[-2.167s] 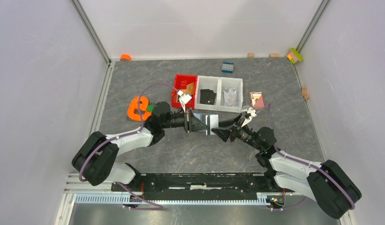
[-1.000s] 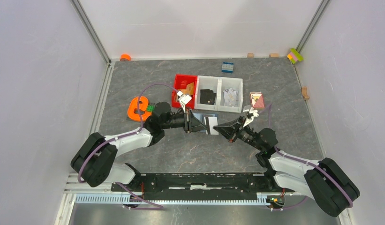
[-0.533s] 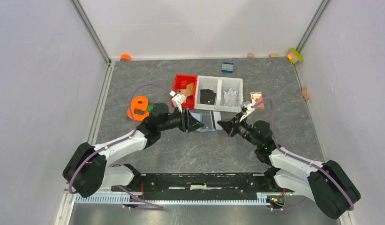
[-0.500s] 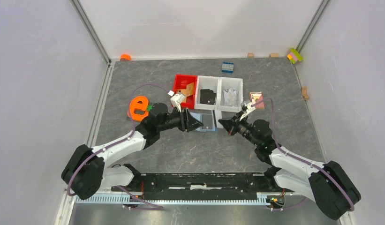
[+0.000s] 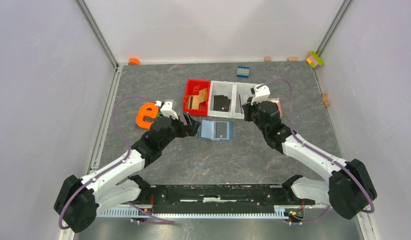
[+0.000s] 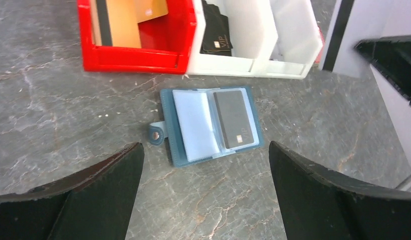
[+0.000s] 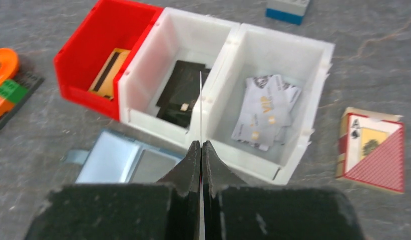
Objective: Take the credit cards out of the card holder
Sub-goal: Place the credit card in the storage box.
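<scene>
The card holder [image 6: 213, 125] [image 5: 216, 130] lies open and flat on the table, with a dark grey credit card [image 6: 236, 119] in its right sleeve. Its left sleeve shows only pale blue. My left gripper [image 6: 204, 148] [image 5: 193, 126] stands wide open just left of it, touching nothing. My right gripper [image 7: 200, 144] [image 5: 247, 110] is shut on a thin silvery-grey credit card [image 7: 200, 100] [image 6: 354, 35] with a dark stripe, held edge-on. It hovers over the front wall of the white bins, above the divider between them.
A red bin [image 5: 195, 96] holds tan-gold cards, the middle white bin [image 5: 222, 102] black cards, the right white bin [image 7: 268, 107] silvery cards. A playing-card pack [image 7: 371, 150] lies right of the bins. An orange letter [image 5: 146, 114] sits at the left and a blue brick [image 5: 243, 71] at the back.
My left gripper opened, let go of the card holder and drew back to the left. The holder now lies on the table. My right gripper carried its card up toward the white bins.
</scene>
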`<act>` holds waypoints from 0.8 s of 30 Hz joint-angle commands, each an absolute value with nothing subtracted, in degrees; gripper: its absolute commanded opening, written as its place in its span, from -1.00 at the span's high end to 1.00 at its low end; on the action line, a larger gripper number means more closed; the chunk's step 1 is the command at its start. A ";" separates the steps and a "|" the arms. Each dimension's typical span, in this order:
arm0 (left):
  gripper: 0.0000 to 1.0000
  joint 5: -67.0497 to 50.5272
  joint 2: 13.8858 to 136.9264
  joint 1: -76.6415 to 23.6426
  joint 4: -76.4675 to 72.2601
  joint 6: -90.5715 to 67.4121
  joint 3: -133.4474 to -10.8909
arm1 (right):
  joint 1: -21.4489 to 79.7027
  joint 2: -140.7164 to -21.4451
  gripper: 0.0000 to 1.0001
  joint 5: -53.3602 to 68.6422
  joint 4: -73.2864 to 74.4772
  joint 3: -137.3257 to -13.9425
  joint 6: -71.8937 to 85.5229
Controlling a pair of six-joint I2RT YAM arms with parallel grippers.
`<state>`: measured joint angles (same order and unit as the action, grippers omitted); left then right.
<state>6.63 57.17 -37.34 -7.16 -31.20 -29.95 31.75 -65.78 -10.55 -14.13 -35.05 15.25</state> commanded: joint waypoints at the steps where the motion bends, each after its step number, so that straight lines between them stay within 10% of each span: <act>1: -1.00 11.12 55.55 -37.29 -8.59 -34.43 -28.55 | 31.64 -70.21 1.00 -20.08 -10.20 -40.68 8.46; 24: -1.00 2.45 60.83 -37.30 -9.40 -35.52 -31.18 | 31.53 -92.91 1.00 -23.79 -34.13 -43.79 -56.78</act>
<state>3.31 61.45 -37.26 -6.81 -34.02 -29.52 31.75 -91.35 -22.24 -26.33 -41.98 -42.87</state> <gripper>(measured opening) 0.995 0.006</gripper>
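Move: The right hand, still pinching the credit card, has the silver-card compartment of the storage box about 8 cm ahead, 3 cm to its right and 13 cm below. From this hand the black-card compartment lies 8 cm ahead and 9 cm left, and the card holder some 6 cm back and 13 cm left. The silver-card compartment is roughly 13 cm ahead and 26 cm right of the left hand. Right hand carries the card about 8 cm forward and down over the silver-card compartment, rolling left-side-down 60 degrees. ##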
